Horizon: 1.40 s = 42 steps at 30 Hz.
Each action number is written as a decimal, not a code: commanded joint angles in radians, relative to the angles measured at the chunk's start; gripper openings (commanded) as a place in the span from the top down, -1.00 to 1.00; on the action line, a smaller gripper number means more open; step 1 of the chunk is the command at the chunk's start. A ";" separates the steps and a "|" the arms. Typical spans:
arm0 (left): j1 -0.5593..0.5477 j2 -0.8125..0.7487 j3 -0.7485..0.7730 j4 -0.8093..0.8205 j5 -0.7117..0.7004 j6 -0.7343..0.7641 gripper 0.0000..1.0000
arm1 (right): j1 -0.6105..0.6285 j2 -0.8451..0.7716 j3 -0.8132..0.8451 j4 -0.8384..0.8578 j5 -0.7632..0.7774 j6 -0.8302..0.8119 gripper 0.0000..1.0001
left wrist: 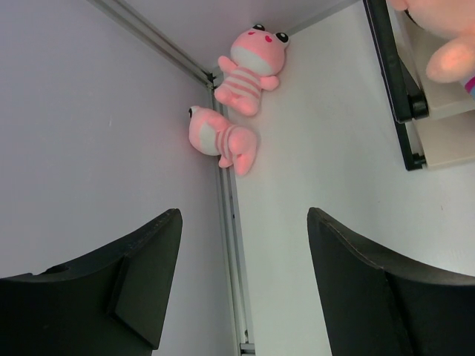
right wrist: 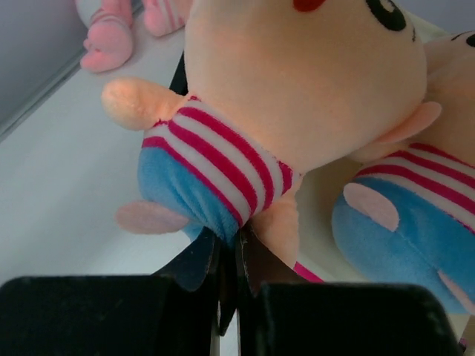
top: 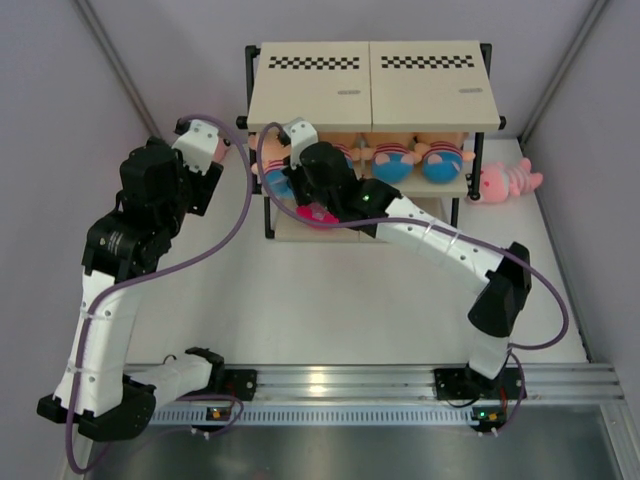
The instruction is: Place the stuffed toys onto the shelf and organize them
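Note:
My right gripper (right wrist: 230, 243) is shut, pinching the blue bottom of a peach-faced doll (right wrist: 297, 81) in a red-striped shirt. This doll (top: 277, 180) hangs at the left end of the shelf's (top: 372, 95) middle board. A second doll (right wrist: 415, 215) lies right beside it, and two more dolls (top: 420, 158) lie along that board. My left gripper (left wrist: 243, 215) is open and empty, held above the floor left of the shelf. Ahead of it two pale pink striped animals (left wrist: 249, 70) (left wrist: 221, 137) lie in the corner by the wall.
Another pink striped animal (top: 505, 182) lies on the floor right of the shelf. A small magenta toy (top: 318, 213) shows on the lower board under my right arm. A black shelf post (left wrist: 393, 67) stands right of my left gripper. Grey walls close in on the left and right.

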 commanded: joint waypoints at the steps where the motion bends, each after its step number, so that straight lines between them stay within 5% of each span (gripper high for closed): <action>1: 0.006 -0.017 -0.001 0.009 -0.008 -0.006 -0.48 | -0.014 -0.024 -0.020 0.125 0.061 0.031 1.00; 24: 0.007 -0.015 -0.005 0.009 0.003 -0.003 -0.49 | -0.019 0.050 -0.034 0.225 0.177 0.075 0.85; 33: 0.009 -0.017 -0.013 0.007 0.009 0.000 -0.48 | -0.020 0.036 -0.066 0.252 0.102 0.038 0.11; 42: 0.009 -0.019 -0.031 0.007 0.018 0.000 -0.48 | -0.017 -0.014 -0.123 0.259 0.061 -0.028 -0.14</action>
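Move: The right hand pinches the peach stuffed toy by its lower body. The place for it, the left end of the middle shelf, lies about 6 cm ahead, 2 cm to the left and roughly level. The next seated toy is some 13 cm to the hand's right and 5 cm ahead, and the magenta toy on the bottom shelf about 6 cm right, 3 cm ahead and 18 cm below. From the waiting left hand, that shelf place is about 12 cm ahead, 12 cm right and 10 cm lower. With the toy still pinched by its lower body, the right hand eases forward about 3 cm, deeper into the left end of the middle shelf beside the seated toys, staying level while it swings some 10 degrees clockwise and tips up slightly. There it all but stops and spreads its fingers from shut to a little over half open, letting go of the toy and ending with one fingertip on each side of its blue bottom as the wrist turns a few degrees back. ##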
